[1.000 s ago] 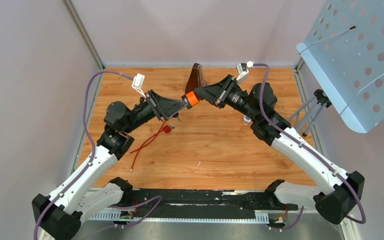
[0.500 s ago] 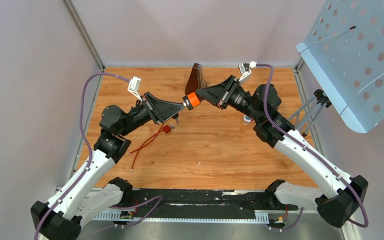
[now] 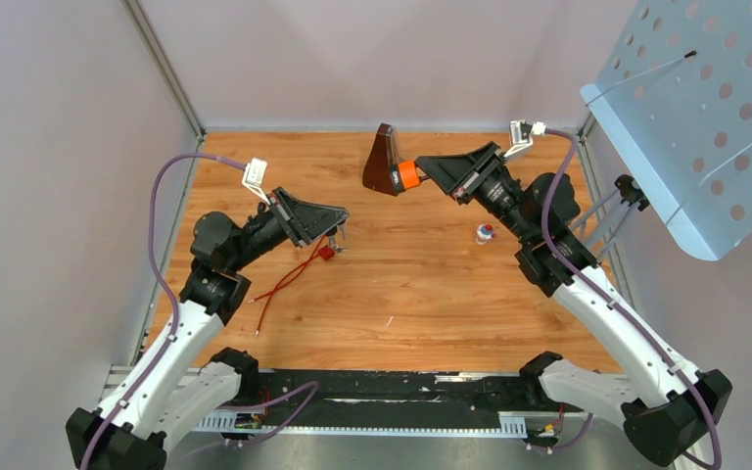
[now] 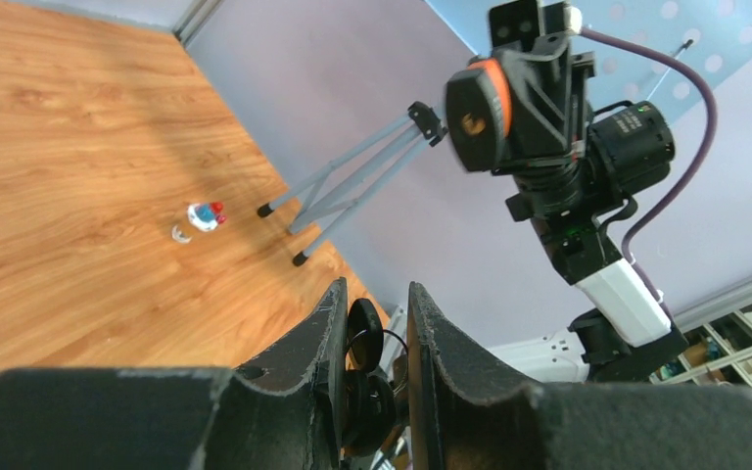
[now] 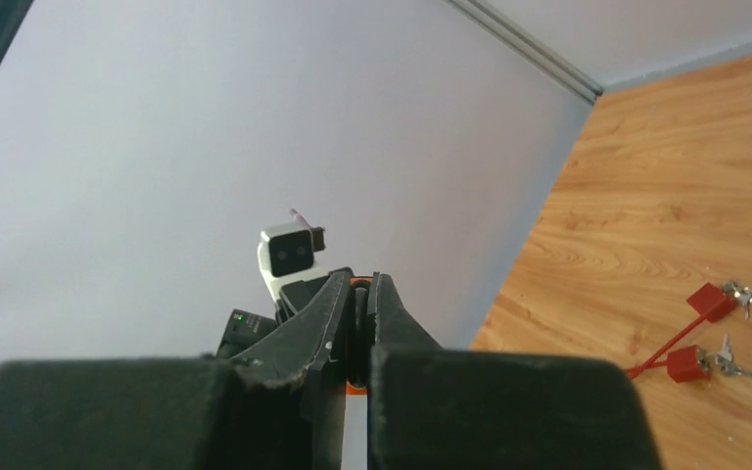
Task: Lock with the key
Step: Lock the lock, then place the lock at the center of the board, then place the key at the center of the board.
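Note:
My right gripper [image 3: 423, 169] is shut on a round lock with a black body and an orange rim [image 3: 407, 176], held in the air at the back of the table. The lock shows as a black and orange disc in the left wrist view [image 4: 478, 113] and as an orange sliver between my right fingers [image 5: 359, 294]. My left gripper [image 3: 340, 219] hovers left of centre, well apart from the lock. In the left wrist view it [image 4: 374, 305] is shut on a bunch of black-headed keys [image 4: 364, 331] on a ring.
A dark brown wedge [image 3: 382, 157] stands at the back, just behind the lock. Two red padlocks on red cables with keys [image 3: 327, 252] lie under my left gripper, also in the right wrist view [image 5: 710, 299]. A small bottle [image 3: 486, 233] and a tripod stand [image 3: 607, 217] are at the right.
The grippers were together at the centre and have drawn apart. The right one moved back and right with the lock; the left one pulled left with the keys.

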`<state>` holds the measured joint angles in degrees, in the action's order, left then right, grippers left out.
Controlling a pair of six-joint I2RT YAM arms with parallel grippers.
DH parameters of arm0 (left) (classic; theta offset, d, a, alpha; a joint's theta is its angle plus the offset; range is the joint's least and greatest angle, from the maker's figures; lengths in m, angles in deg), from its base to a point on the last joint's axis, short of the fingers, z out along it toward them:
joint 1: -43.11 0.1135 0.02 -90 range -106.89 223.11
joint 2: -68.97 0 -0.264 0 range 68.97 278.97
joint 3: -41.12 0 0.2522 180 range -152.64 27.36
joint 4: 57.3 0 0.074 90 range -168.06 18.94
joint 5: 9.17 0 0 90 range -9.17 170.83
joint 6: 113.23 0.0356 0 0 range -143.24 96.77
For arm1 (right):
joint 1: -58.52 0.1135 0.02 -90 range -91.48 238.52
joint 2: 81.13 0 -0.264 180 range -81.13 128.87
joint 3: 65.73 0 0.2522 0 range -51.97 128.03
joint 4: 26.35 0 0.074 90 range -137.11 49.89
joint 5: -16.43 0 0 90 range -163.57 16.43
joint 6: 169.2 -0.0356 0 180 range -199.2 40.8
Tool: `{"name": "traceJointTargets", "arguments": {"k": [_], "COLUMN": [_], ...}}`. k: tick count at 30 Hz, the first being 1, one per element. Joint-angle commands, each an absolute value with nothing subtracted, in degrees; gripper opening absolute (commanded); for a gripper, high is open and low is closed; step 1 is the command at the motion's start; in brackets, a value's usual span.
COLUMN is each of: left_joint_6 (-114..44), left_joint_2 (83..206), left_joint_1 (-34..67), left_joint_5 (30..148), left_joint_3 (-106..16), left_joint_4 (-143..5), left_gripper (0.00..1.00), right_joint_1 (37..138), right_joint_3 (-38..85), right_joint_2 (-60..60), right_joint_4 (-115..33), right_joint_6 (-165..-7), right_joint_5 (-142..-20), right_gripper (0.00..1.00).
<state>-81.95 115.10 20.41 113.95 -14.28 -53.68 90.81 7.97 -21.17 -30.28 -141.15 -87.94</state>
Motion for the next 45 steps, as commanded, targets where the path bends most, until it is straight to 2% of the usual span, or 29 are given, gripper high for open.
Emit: {"name": "traceJointTargets", "arguments": {"k": [1,7,13,17,23,31,35,41,45], "left_joint_6": [-83.84,-76.82,-73.61,-72.39,-69.18,-66.1,-63.9,-62.78,-59.75], "left_joint_2": [115.32,119.86,130.63,142.28,165.52,185.53,191.34,195.79,197.47], "left_joint_1": [21.0,20.97,17.54,13.24,7.8,5.09,4.57,4.52,4.58], "left_joint_5": [116.46,114.27,107.14,100.57,96.7,92.67,91.78,93.35,93.71], "left_joint_3": [-13.13,-16.39,-16.77,-21.05,-34.21,-49.45,-58.93,-64.52,-67.21], "left_joint_4": [-50.69,-61.15,-60.34,-58.07,-55.91,-60.14,-68.47,-76.13,-79.82], "left_gripper": [0.0,0.0,0.0,0.0,0.0,0.0,0.0,0.0,0.21], "right_joint_1": [90.51,89.75,86.27,80.86,76.99,76.45,76.48,75.41,73.18], "right_joint_3": [8.62,9.32,5.6,1.02,-1.89,3.2,4.73,6.06,6.74], "right_joint_2": [-23.44,-23.54,-21.74,-20.07,-13.48,1.94,7.58,14.83,17.75], "right_joint_4": [-24.24,-35.56,-48.81,-51.62,-52.12,-49.81,-48.45,-45.25,-44.98], "right_joint_6": [-140.14,-134.33,-127.83,-125.97,-120.79,-117.23,-117.86,-117.56,-117.94], "right_joint_5": [-85.44,-81.14,-77.15,-80.83,-86.64,-92.53,-93.08,-97.06,-99.22], "right_gripper": [0.0,0.0,0.0,0.0,0.0,0.0,0.0,0.0,0.0]}}
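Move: The keys in the left hand and the padlock in the right are bound for open table: some 17 cm ahead, 18 right and 36 below the left hand; about 7 cm ahead, 4 right and 41 below the right. The padlock is 10 cm right, 4 ahead and 4 above the left hand; the nearer red key tag 15 ahead, 5 left, 36 down. From the right hand, the metronome stands 28 ahead, 6 left; the ice-cream toy 12 ahead, 17 right, both 35-40 below. Still pinching the keys, the left hand sinks about 32 cm while reaching forward and right, passing from above the red key tags to beside the other gripper. The right hand keeps its grip on the padlock's shackle and drops some 36 cm, first easing right, then slightly back left and forward. Both tip their fingers down roughly 50 degrees and slow just above the table. ##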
